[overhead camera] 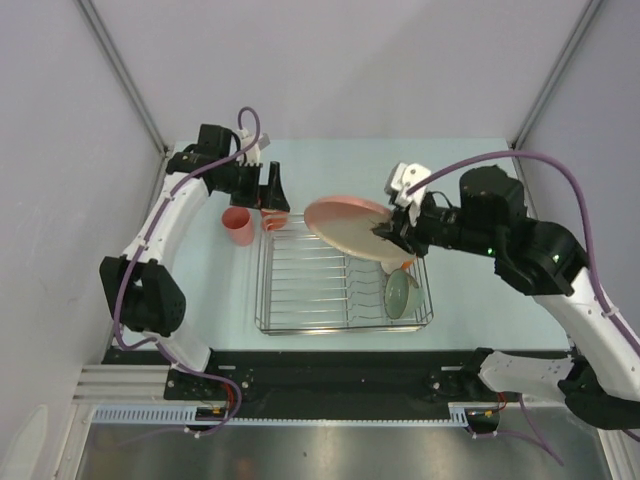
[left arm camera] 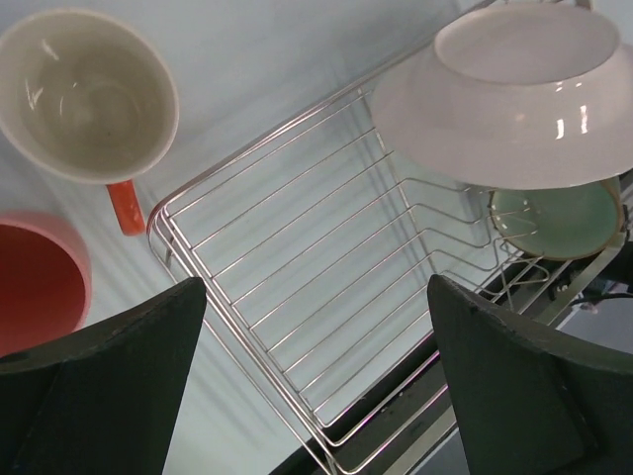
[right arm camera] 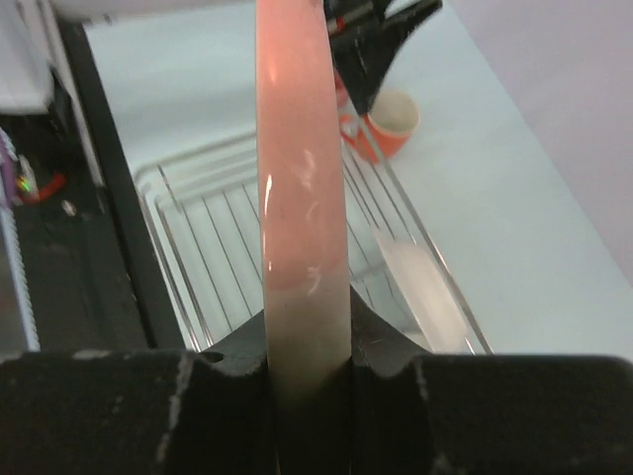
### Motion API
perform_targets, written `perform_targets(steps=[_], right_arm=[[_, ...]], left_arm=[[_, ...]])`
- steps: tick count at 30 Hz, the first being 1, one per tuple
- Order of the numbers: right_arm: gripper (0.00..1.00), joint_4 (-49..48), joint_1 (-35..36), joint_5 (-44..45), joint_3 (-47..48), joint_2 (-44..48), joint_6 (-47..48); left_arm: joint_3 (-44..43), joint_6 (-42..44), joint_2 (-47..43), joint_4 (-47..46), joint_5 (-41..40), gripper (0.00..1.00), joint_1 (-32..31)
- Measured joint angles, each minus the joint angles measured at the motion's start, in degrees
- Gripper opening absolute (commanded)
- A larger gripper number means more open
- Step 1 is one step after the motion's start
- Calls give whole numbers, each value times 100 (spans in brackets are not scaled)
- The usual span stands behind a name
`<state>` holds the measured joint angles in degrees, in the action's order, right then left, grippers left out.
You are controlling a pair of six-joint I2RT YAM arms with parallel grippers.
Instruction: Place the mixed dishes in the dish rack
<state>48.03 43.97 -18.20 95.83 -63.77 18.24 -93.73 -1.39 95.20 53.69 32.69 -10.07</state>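
The silver wire dish rack (overhead camera: 320, 290) stands mid-table and also shows in the left wrist view (left arm camera: 297, 297). My right gripper (overhead camera: 387, 233) is shut on the rim of the pink-and-cream plate (overhead camera: 348, 227), holding it tilted above the rack's far right part. The plate is edge-on in the right wrist view (right arm camera: 297, 188), with the gripper (right arm camera: 309, 341) around it. A pale green bowl (overhead camera: 400, 294) stands in the rack's right end. My left gripper (overhead camera: 272, 195) is open and empty above the orange mug (left arm camera: 87, 94). The pink tumbler (overhead camera: 238, 226) stands left of the rack.
An orange edge (overhead camera: 404, 266) shows in the rack under my right gripper, mostly hidden. A blurred whitish dish (right arm camera: 420, 287) leans in the rack's right side. Grey walls enclose the table. The arm bases sit along the near edge.
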Motion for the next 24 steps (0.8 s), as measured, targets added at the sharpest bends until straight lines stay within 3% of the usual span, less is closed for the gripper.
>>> perform_targets(steps=[6,12,24], right_arm=[[0,739,1128,1764,-590,-68,603],[0,1397,2321,3390,-1106,-796,1045],[0,1342,2496,4142,-1255,-905,1650]], left_arm=[[490,149,-98,-155,-339,100,-55],[562,166,-157,-229,-450,100,-81],[562,190,-160,-271,-514,100,-85]])
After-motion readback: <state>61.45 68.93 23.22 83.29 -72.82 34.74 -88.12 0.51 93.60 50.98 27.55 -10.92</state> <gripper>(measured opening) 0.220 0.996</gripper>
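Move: The right hand holds the pink plate by its edge, high up, with the plate sticking out to its left. The dish rack's middle lies roughly 5 cm ahead, 6 cm left and 37 cm below it. In the rack, the green bowl sits about 2 cm back and 7 cm right, the orange bowl 10 cm ahead and 6 cm right, and the white bowl 18 cm straight ahead. From the empty left hand, the rack's middle lies some 12 cm back, 15 cm right and 17 cm down. Keeping the pink plate pinched by its edge, the right hand sinks about 15 cm towards the rack, rolling some 50 degrees so that its left-pointing fingers swing steeply downward; then it all but stops above the rack. The open left hand drops about 3 cm early on and then waits near the mugs, touching nothing it could pick up. ##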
